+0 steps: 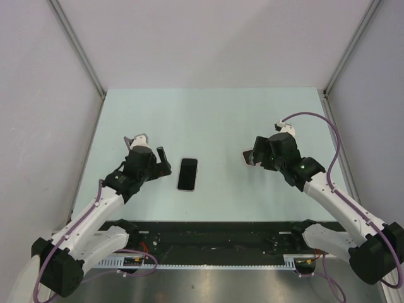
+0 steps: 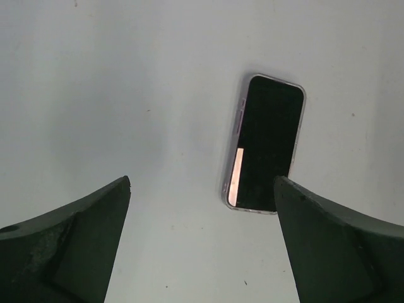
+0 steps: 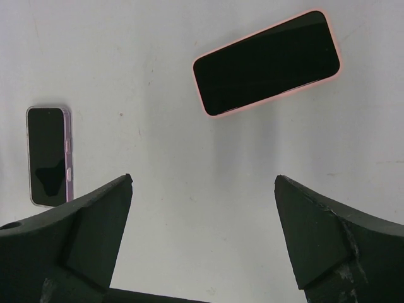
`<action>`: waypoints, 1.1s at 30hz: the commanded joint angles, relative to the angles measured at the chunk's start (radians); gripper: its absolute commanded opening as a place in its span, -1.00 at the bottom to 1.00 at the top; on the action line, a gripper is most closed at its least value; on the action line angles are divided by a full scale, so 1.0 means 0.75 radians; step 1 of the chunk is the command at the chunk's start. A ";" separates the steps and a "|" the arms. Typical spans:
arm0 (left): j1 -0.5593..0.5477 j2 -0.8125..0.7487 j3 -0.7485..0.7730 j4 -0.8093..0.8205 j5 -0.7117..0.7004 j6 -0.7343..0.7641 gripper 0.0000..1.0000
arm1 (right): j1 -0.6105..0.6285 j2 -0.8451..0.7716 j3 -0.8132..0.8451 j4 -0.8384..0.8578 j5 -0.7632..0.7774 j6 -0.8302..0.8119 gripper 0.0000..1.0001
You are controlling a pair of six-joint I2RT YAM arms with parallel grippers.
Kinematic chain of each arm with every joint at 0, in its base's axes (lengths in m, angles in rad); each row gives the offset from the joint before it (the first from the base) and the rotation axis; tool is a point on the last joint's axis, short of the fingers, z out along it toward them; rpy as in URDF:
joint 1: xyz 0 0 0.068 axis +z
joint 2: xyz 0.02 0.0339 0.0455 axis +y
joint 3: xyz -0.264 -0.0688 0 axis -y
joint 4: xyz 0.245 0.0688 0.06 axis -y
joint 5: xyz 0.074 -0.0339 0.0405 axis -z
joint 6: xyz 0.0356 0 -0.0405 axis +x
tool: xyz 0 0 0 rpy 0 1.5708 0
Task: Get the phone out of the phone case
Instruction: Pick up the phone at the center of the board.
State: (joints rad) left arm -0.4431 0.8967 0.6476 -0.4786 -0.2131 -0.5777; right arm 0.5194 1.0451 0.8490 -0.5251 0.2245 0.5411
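Observation:
A phone [image 1: 187,174] with a dark screen lies flat in the middle of the table, inside a clear lilac-edged phone case [image 2: 238,158]. My left gripper [image 1: 158,161] hovers just to its left, open and holding nothing; in the left wrist view the phone [image 2: 268,142] lies ahead of the right fingertip [image 2: 297,202]. A second dark-screened phone in a pink case [image 3: 266,62] lies flat under and ahead of my right gripper [image 1: 254,158], which is open and empty. From above only part of it [image 1: 245,156] shows. The lilac-cased phone [image 3: 47,156] also shows at the left of the right wrist view.
The pale green table [image 1: 208,120] is walled by white panels at the back and on both sides. A black rail [image 1: 214,237] with the arm bases runs along the near edge.

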 commanded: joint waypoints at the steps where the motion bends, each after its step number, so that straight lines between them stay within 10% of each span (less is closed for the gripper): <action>1: -0.006 -0.024 0.077 -0.057 -0.162 -0.048 1.00 | -0.005 -0.048 0.001 -0.022 0.052 -0.014 0.99; 12: -0.027 0.412 0.237 -0.143 0.151 0.048 0.99 | -0.001 -0.039 0.001 -0.022 0.026 0.009 0.99; 33: -0.295 1.083 0.630 -0.200 0.032 0.016 0.99 | 0.019 -0.001 0.003 -0.018 -0.001 0.027 0.99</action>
State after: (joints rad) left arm -0.6655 1.6752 1.0840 -0.6140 -0.1509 -0.5591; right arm 0.5285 1.0416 0.8486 -0.5560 0.2260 0.5503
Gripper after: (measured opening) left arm 0.996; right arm 0.995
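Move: The clear-edged phone at the board's center lies about 10 cm to the left hand's right, some 4 cm farther out and roughly 11 cm below it. The phone in the pink case lies far off to the right, about 30 cm to the right of the center phone and 8 cm farther out. From the right hand the center phone is some 29 cm to the left, nearly level with it in reach and about 15 cm below. After barely stirring, the open left hand dips towards the board and then swings right, about 10 cm across and 8 cm down in all, to come over the near half of the center phone. On the way the wrist tips the fingers down by some 25 degrees, turns clockwise about 15 and rolls its left side up a little, so that the wide-open fingers line up over the phone's two long sides, close above the board, with no touch to be seen. ##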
